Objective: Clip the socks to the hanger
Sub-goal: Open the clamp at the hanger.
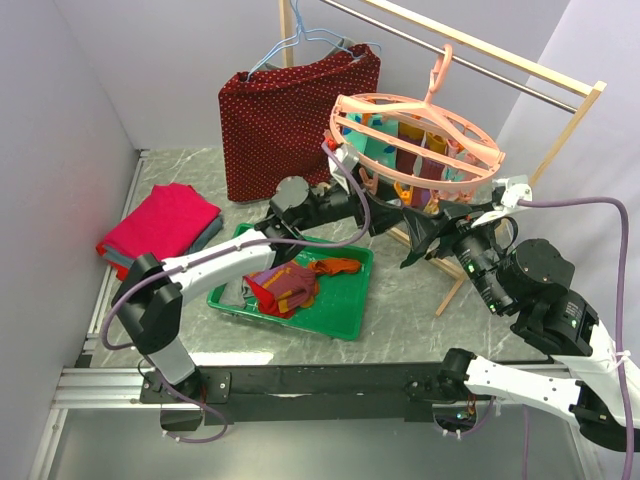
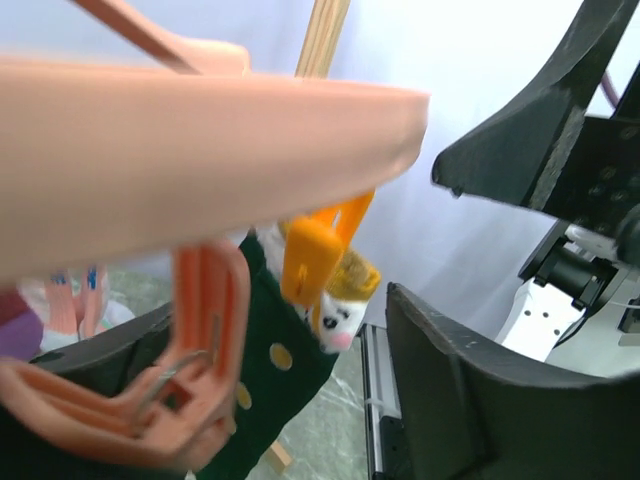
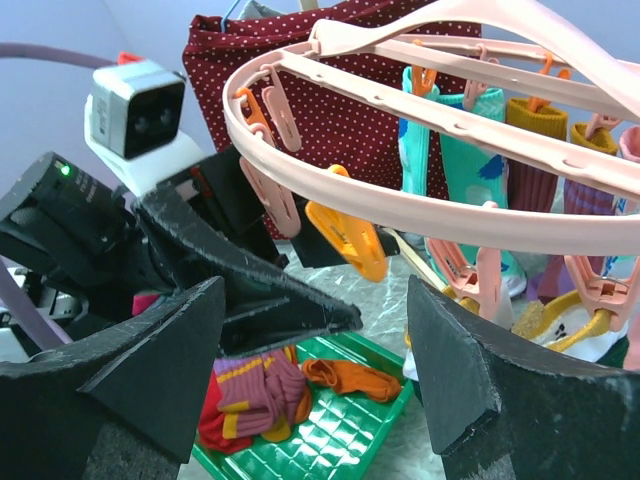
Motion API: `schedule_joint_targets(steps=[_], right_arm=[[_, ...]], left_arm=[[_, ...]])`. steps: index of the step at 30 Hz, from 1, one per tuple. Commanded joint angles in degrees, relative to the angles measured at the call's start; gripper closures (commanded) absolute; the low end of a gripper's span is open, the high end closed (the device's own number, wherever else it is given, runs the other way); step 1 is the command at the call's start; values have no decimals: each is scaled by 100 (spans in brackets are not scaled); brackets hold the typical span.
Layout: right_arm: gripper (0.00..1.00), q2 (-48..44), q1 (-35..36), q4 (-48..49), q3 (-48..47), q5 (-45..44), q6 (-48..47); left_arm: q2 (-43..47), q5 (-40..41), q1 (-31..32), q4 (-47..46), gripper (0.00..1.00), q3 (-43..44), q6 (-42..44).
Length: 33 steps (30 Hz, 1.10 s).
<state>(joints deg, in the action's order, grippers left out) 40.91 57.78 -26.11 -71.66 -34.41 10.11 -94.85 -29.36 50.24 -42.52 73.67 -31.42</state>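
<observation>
The salmon-pink hanger [image 1: 420, 140] hangs by its hook from the rack rod, with several socks [image 3: 465, 150] clipped to it. In the left wrist view an orange clip [image 2: 315, 245] hangs empty in front of a dark green sock with yellow dots [image 2: 270, 350] under the hanger ring [image 2: 200, 150]. My left gripper [image 1: 395, 212] is open under the ring, its fingers either side of that sock and a pink clip [image 2: 200, 380]. My right gripper [image 1: 440, 228] is open and empty just to the right, facing the left one. More socks lie in the green tray [image 1: 345, 315]: purple-orange striped [image 3: 255, 385], orange [image 3: 350, 378] and red [image 3: 215, 425].
A dark-red white-dotted cloth [image 1: 290, 110] hangs on a light-blue wire hanger at the back. A folded pink-red cloth stack [image 1: 160, 225] lies at the left. The wooden rack's leg [image 1: 560, 130] slopes down at the right, close to my right arm.
</observation>
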Motion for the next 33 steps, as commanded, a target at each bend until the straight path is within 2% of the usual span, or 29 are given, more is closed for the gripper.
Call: schedule_joint_targets(steps=[1,5,12,18,23,33], right_arm=[[21,-30,23,229,-59,31,-97],[21,-30,32,229,-68,40,-106],[21,5,23,176,-129,49,-106],[21,102,32,-8,-243,-21,-44],[20,233,32,-289,-436,-127,96],[21,506,23,-816,-867,-531,307]], left_arm=[[-112,-166,30,-380,30,402,-163],[-174,-166,47,-397,34,473,-180],[-166,-166,118,-257,55,543,-128],[-60,62,258,-20,61,526,188],[98,352,407,218,71,535,531],[335,1116,742,605,81,543,1243]])
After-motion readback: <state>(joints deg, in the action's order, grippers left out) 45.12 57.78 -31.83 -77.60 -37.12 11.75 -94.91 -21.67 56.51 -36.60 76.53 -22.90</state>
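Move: The orange clip under the near-left rim of the pink hanger hangs roughly 3 cm to the right of the left hand's point, 1 cm nearer the base and 2 cm above it. A pink clip hangs about 2 cm ahead, 4 cm to its left and 1 cm up; the dark green sock is some 6 cm to its right, 1 cm back and 8 cm below. From the right hand, the orange clip is about 5 cm ahead, 5 cm left and 3 cm up. The left hand, fingers pointing right along the underside of the rim, first lifts about 1 cm, then eases some 2.5 cm to the right and 2 cm back towards the base, sinking again to about its first height, so that its tips reach past the pink clip to the orange one. Meanwhile its fingers close from about three-quarters to one-quarter open around the lower end of the orange clip, the pink clip lying farther in between them, and the grip effort rises at the end as they come to pinch. ##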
